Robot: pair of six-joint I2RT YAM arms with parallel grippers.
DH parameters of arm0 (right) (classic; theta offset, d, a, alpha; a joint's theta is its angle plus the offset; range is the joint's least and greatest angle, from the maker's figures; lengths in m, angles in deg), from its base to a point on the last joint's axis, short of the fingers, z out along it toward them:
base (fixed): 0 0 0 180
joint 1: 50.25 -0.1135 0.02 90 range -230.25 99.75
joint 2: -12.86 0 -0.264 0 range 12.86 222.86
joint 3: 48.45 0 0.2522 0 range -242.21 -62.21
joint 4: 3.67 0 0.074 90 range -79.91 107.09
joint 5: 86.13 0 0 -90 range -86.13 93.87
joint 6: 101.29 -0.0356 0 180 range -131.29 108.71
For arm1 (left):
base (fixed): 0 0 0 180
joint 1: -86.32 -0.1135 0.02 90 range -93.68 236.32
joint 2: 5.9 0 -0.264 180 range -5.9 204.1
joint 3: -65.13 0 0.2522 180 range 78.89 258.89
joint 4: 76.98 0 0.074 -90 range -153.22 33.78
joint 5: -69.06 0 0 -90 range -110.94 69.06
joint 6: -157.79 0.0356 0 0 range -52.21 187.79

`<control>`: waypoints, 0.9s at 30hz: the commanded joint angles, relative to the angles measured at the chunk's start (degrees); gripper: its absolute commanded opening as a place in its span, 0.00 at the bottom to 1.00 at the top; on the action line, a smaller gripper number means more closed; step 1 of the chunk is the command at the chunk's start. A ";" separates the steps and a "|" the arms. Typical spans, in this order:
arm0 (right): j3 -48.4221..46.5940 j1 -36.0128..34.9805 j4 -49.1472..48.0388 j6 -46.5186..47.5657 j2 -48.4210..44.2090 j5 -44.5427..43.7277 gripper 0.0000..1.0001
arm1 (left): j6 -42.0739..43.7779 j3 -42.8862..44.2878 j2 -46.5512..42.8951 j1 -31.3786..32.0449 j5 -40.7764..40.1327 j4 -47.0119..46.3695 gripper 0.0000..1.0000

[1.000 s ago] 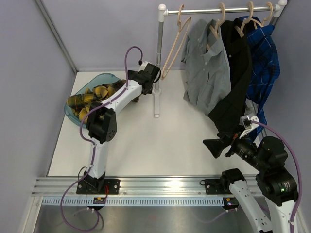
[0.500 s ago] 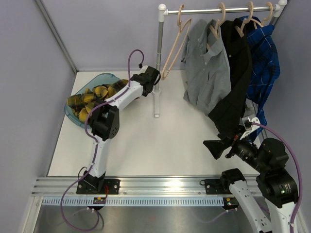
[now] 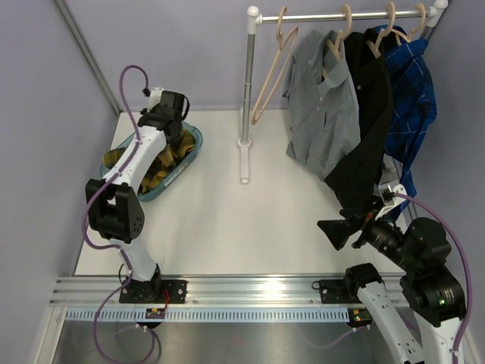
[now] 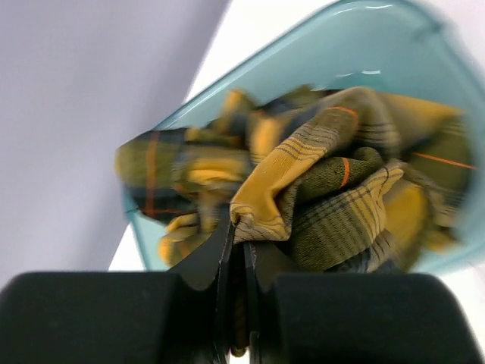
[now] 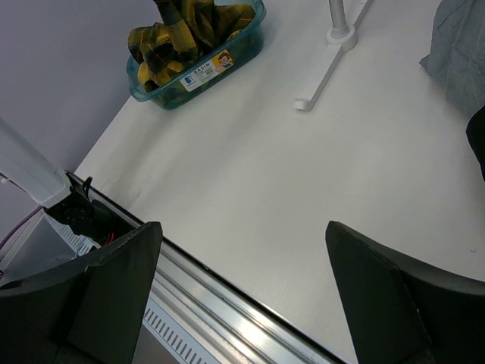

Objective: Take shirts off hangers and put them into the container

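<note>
The yellow-and-black plaid shirt [image 4: 318, 174] lies bunched in the teal container [image 3: 195, 149] at the table's left. My left gripper [image 3: 174, 136] is above it. In the left wrist view its jaws [image 4: 241, 231] are shut on a fold of the yellow plaid cloth. A grey shirt [image 3: 322, 114], a black shirt [image 3: 367, 129] and a blue plaid shirt [image 3: 413, 83] hang on beige hangers on the rail. One empty hanger [image 3: 273, 68] hangs left of them. My right gripper [image 3: 337, 231] stands open over the near right of the table, holding nothing [image 5: 242, 227].
The rail stand's white pole [image 3: 248, 76] and its foot [image 3: 244, 163] rise from the table's middle back. Purple walls close the left and back. A metal rail [image 5: 227, 311] runs along the near edge. The container [image 5: 204, 72] carries a white label.
My left arm swung left from beside the stand's pole to over the container, and its jaws closed from wide open onto the plaid shirt. The right arm stayed still.
</note>
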 commanded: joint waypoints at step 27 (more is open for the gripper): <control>-2.27 -0.42 -0.56 0.27 2.00 0.91 0.99 | -4.61 -1.34 17.86 -11.40 22.43 -0.20 0.77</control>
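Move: The left hand still pinches the plaid shirt over the teal container, whose middle lies about 5 cm to this hand's left, level with it fore and aft, and some 18 cm below. The rack foot stands about 4 cm farther out than the hand, 27 cm to its right and 21 cm lower; the empty hanger is roughly 5 cm ahead, 31 cm right and 10 cm above. From the idle right hand the container is around 33 cm ahead, 50 cm left and 27 cm below. With the plaid shirt's end still pinched, the left hand swings about 6 cm left and 3 cm back over the teal container, then plunges some 17 cm down into the heap of cloth, easing forward again by about as much as it had drawn back while the fingers tip roughly 20 degrees farther downward. Once the descent has stopped it holds there, low in the container among the folds, and spreads its fingers from almost shut to about three quarters open, releasing the pinched cloth. ##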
